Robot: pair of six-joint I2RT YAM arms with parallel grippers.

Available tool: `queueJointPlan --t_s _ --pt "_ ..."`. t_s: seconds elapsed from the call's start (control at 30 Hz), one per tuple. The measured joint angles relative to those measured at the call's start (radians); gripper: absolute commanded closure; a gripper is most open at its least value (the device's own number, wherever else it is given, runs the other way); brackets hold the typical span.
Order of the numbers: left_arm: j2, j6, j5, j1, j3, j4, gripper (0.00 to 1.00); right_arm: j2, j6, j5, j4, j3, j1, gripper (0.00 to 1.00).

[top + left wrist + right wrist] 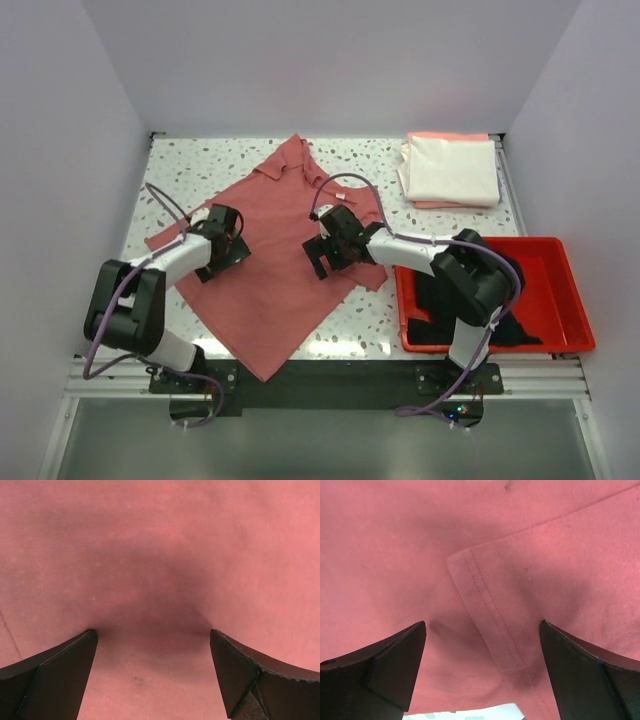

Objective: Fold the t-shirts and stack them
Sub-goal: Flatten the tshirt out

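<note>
A dusty rose-red t-shirt (270, 290) lies spread out on the speckled table. My left gripper (226, 246) is low over its left part, open, with only flat cloth (150, 570) between the fingertips (85, 645). My right gripper (328, 250) is open over the shirt's right side, its jaws either side of a stitched sleeve hem (487, 610). A cream-white shirt (452, 168) lies folded at the back right on a peach-pink one (432, 136). A black shirt (432, 298) lies bunched in the red tray (570, 300), partly behind my right arm.
The red tray sits at the right front, right beside the right arm's base. White walls close in the table at the back and on both sides. A strip of table (470, 713) shows under the shirt's edge in the right wrist view.
</note>
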Motion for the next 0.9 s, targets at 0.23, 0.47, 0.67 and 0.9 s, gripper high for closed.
queueJointPlan --t_s 0.23,0.47,0.67,0.9 --pt "0.211 0.011 -0.036 0.070 0.214 -0.037 0.00 0.007 0.030 -0.001 0.036 -0.016 0.016 0.01" --pt "0.420 0.063 -0.026 0.167 0.484 -0.079 0.00 -0.023 0.106 -0.024 0.096 -0.062 0.115 0.01" --pt "0.630 0.148 0.005 0.263 0.804 -0.146 0.00 -0.026 0.164 0.002 0.095 -0.054 0.254 0.01" --pt "0.618 0.198 0.037 0.318 0.811 -0.146 0.00 -0.013 0.167 0.061 0.027 0.092 0.266 0.01"
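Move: The t-shirt lies spread under both hands, its surface at fingertip height; its middle is about 13 cm right of the left hand and level with it. Its far tip is some 34 cm ahead and 19 cm right of that hand, its near corner 30 cm back and 11 cm right. From the right hand the middle is 13 cm left, 2 cm ahead; the shirt's right corner 15 cm right, 5 cm back; the red box 45 cm right, 8 cm back. Pressing open-fingered, the left hand drags the t-shirt forward-left about 20 cm, the right back-left 12 before rising. ##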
